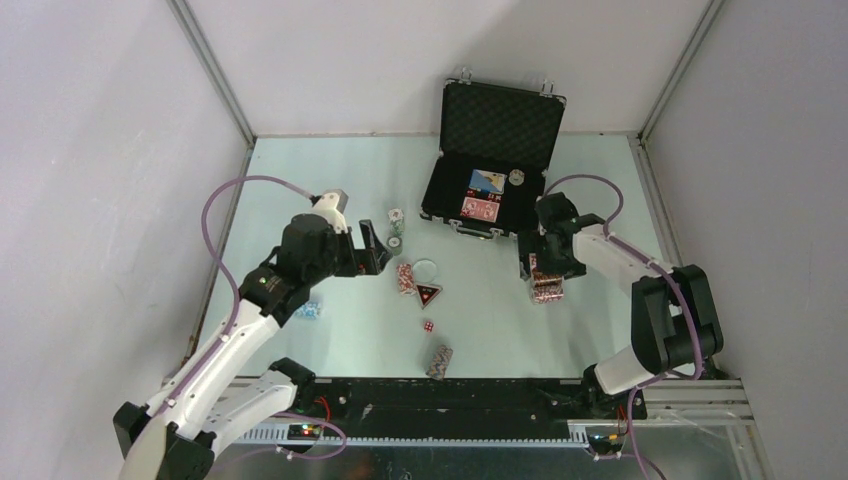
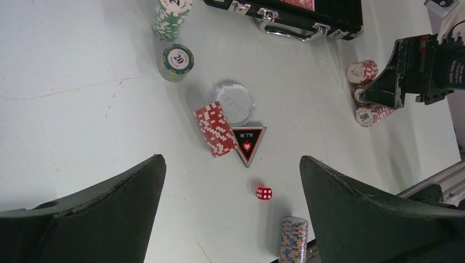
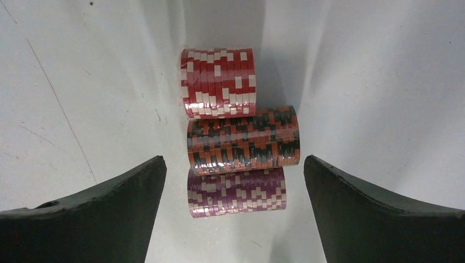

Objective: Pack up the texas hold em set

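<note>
The black briefcase (image 1: 495, 165) lies open at the back with two card decks (image 1: 483, 195) in its tray. My right gripper (image 3: 234, 158) hangs open above three chip stacks lying on their sides: red (image 3: 218, 83), orange-black (image 3: 243, 139) and purple (image 3: 236, 192). The purple and orange-black stacks lie between its fingers, untouched. My left gripper (image 2: 231, 157) is open and empty above the table's middle. Below it lie a red chip stack (image 2: 215, 129), a triangular all-in token (image 2: 248, 144), a clear round token (image 2: 235, 103), a red die (image 2: 264, 193) and a blue-orange stack (image 2: 293, 240).
Two green chip stacks (image 2: 176, 61) stand left of the briefcase's handle (image 2: 290, 30). A few blue chips (image 1: 308, 311) lie beside the left arm. A black rail (image 1: 450, 395) runs along the near edge. White walls close in the table on three sides.
</note>
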Robot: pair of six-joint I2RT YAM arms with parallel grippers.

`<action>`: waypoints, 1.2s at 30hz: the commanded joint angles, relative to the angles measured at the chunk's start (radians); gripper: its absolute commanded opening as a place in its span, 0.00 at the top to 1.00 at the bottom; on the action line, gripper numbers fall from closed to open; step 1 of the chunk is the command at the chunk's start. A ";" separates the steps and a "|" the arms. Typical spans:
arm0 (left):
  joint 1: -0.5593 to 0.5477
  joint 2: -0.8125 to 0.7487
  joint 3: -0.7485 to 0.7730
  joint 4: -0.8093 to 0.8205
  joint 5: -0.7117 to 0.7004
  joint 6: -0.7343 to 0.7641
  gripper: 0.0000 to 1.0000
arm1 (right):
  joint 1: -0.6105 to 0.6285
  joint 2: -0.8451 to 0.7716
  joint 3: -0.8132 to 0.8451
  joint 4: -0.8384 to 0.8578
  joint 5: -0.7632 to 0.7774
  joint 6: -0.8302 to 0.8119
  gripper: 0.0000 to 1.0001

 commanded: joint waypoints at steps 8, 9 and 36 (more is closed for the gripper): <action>-0.005 -0.014 0.042 0.002 0.018 0.035 0.00 | -0.043 -0.059 0.061 -0.002 -0.026 -0.001 0.00; -0.005 -0.013 0.044 0.002 0.019 0.037 0.00 | -0.049 -0.066 0.062 -0.004 -0.027 -0.001 0.01; -0.005 -0.005 0.058 0.003 0.012 0.035 0.00 | 0.005 0.019 0.071 -0.009 -0.032 -0.008 0.40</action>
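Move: The black-and-orange chip roll lies almost directly beneath the right hand, some 2 cm below and about 1 cm to its right, level with it fore and aft. The red roll sits about 4 cm ahead and 1 cm left of the hand, and the purple roll about 4 cm back, straight in line. The open case is roughly 20 cm ahead and 14 cm left. From the left hand, the black-and-orange roll is about 38 cm right, roughly level fore and aft, and 17 cm below. Shift the right gripper about 1 cm to the right while lifting it a little up and forward, fingers wide open. Then sink it about 3 cm over the black-and-orange roll, so the fingers straddle its two ends, and close to roughly two thirds open until the fingertips pinch the roll end to end. ##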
